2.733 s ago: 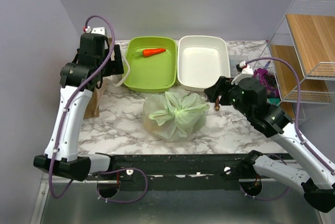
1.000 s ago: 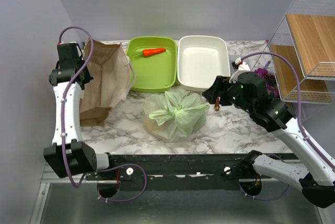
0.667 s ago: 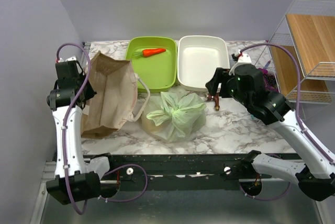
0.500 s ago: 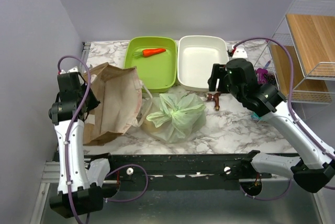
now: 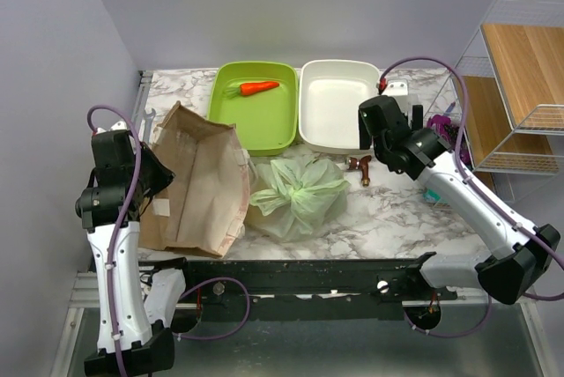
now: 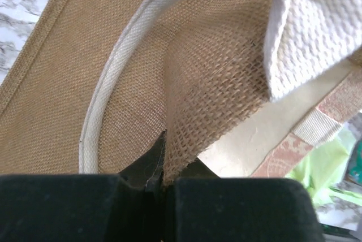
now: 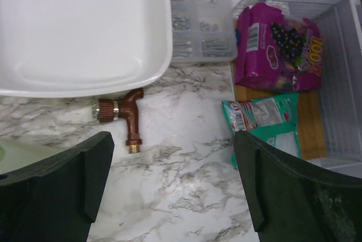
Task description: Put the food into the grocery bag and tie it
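Note:
The grocery bag [image 5: 296,194] is a pale-green plastic bundle gathered at its top, lying mid-table. The food is hidden; only a vague yellowish shape shows through the plastic. My left gripper [image 5: 157,185] is shut on the edge of a brown burlap bag [image 5: 199,181], and the weave sits pinched between its jaws [image 6: 164,181]. In that view a corner of the grocery bag [image 6: 325,165] shows at the right. My right gripper [image 5: 367,130] hovers by the white tray's right rim, open with nothing in it [image 7: 172,163], above bare marble.
A green tray [image 5: 280,135] holding an orange carrot [image 5: 258,88] and a white tray [image 5: 339,144] stand at the back. A brown tap fitting [image 7: 127,116] lies below the white tray [image 7: 85,33]. A screw box [image 7: 201,27], a magenta packet [image 7: 277,47] and a teal packet [image 7: 263,123] sit right. A wire shelf [image 5: 515,86] stands far right.
My left arm has dragged the burlap bag forward and holds it beside the grocery bag. My right gripper has swung back toward the white tray and opened wider.

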{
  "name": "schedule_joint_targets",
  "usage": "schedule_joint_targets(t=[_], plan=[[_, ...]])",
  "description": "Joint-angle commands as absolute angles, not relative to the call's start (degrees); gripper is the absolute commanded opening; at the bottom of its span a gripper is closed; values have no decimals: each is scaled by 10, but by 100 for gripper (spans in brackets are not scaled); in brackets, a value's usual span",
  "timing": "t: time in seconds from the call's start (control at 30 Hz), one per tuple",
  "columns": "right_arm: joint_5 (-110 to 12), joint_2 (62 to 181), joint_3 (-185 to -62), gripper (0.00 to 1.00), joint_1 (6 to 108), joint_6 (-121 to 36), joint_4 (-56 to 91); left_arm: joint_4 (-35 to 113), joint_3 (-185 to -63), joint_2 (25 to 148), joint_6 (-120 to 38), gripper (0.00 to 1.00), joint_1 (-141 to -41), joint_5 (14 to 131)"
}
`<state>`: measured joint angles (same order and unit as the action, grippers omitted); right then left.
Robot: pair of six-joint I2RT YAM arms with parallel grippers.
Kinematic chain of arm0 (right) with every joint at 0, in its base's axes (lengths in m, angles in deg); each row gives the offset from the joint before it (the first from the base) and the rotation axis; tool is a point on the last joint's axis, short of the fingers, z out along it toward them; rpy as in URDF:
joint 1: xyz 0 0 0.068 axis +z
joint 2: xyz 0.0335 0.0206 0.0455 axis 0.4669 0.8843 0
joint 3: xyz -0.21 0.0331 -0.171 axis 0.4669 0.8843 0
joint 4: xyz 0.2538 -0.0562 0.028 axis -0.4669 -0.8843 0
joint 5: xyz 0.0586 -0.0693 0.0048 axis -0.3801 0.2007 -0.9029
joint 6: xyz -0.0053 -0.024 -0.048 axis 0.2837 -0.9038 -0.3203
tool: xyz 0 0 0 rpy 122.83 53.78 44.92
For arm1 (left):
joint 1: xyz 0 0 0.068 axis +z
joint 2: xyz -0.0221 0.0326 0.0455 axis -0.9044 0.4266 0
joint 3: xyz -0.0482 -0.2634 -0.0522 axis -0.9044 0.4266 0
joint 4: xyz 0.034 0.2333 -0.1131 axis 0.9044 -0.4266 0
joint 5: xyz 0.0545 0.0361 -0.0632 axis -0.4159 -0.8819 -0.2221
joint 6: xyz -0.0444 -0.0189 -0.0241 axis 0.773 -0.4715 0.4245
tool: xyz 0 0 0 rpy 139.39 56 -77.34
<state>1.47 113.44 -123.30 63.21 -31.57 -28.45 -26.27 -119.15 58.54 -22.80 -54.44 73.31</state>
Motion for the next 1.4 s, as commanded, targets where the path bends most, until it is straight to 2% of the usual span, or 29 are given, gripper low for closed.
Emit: schedule_joint_targets(t=[0.0, 0.4, 0.73, 1.17, 1.37], plan=[[84, 1154, -1195, 95, 605, -327, -267, -279, -1224, 580, -185, 0, -551, 787], [76, 1267, -1144, 97, 469, -320, -155, -319, -1235, 576, -169, 0, -580, 826], [95, 1378, -1180, 98, 388, -339, -101, -353, -1271, 572, -185, 0, -599, 848], [109, 1443, -1186, 97, 323, -412, -22, -344, -1254, 554, -188, 0, -600, 868], [78, 1468, -1200, 92, 294, -412, -11, -339, -1254, 559, -189, 0, -600, 868]])
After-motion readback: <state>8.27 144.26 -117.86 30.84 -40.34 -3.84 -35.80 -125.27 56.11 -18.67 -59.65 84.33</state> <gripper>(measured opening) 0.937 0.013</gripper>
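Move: The purple fruit pack in the wire basket lies some 22 cm ahead of the open right hand, 22 cm to its right and 20 cm lower. The teal pack is about 12 cm nearer than it and 3 cm to its left, the clear organizer box 13 cm to its left and 4 cm farther out. The tied grocery bag lies roughly 15 cm ahead, 30 cm right and 15 cm below the left hand, which already grips the brown jute bag's rim. Towards the purple fruit pack comes the right hand, wide open throughout, sweeping about 20 cm right and 16 cm down while reaching some 8 cm forward and turning clockwise roughly 30 degrees, without closing. The brown jute bag stays pinched in the shut left fingers, which drag it about 6 cm right and 4 cm back while rising 3 cm, its side against the tied grocery bag. ##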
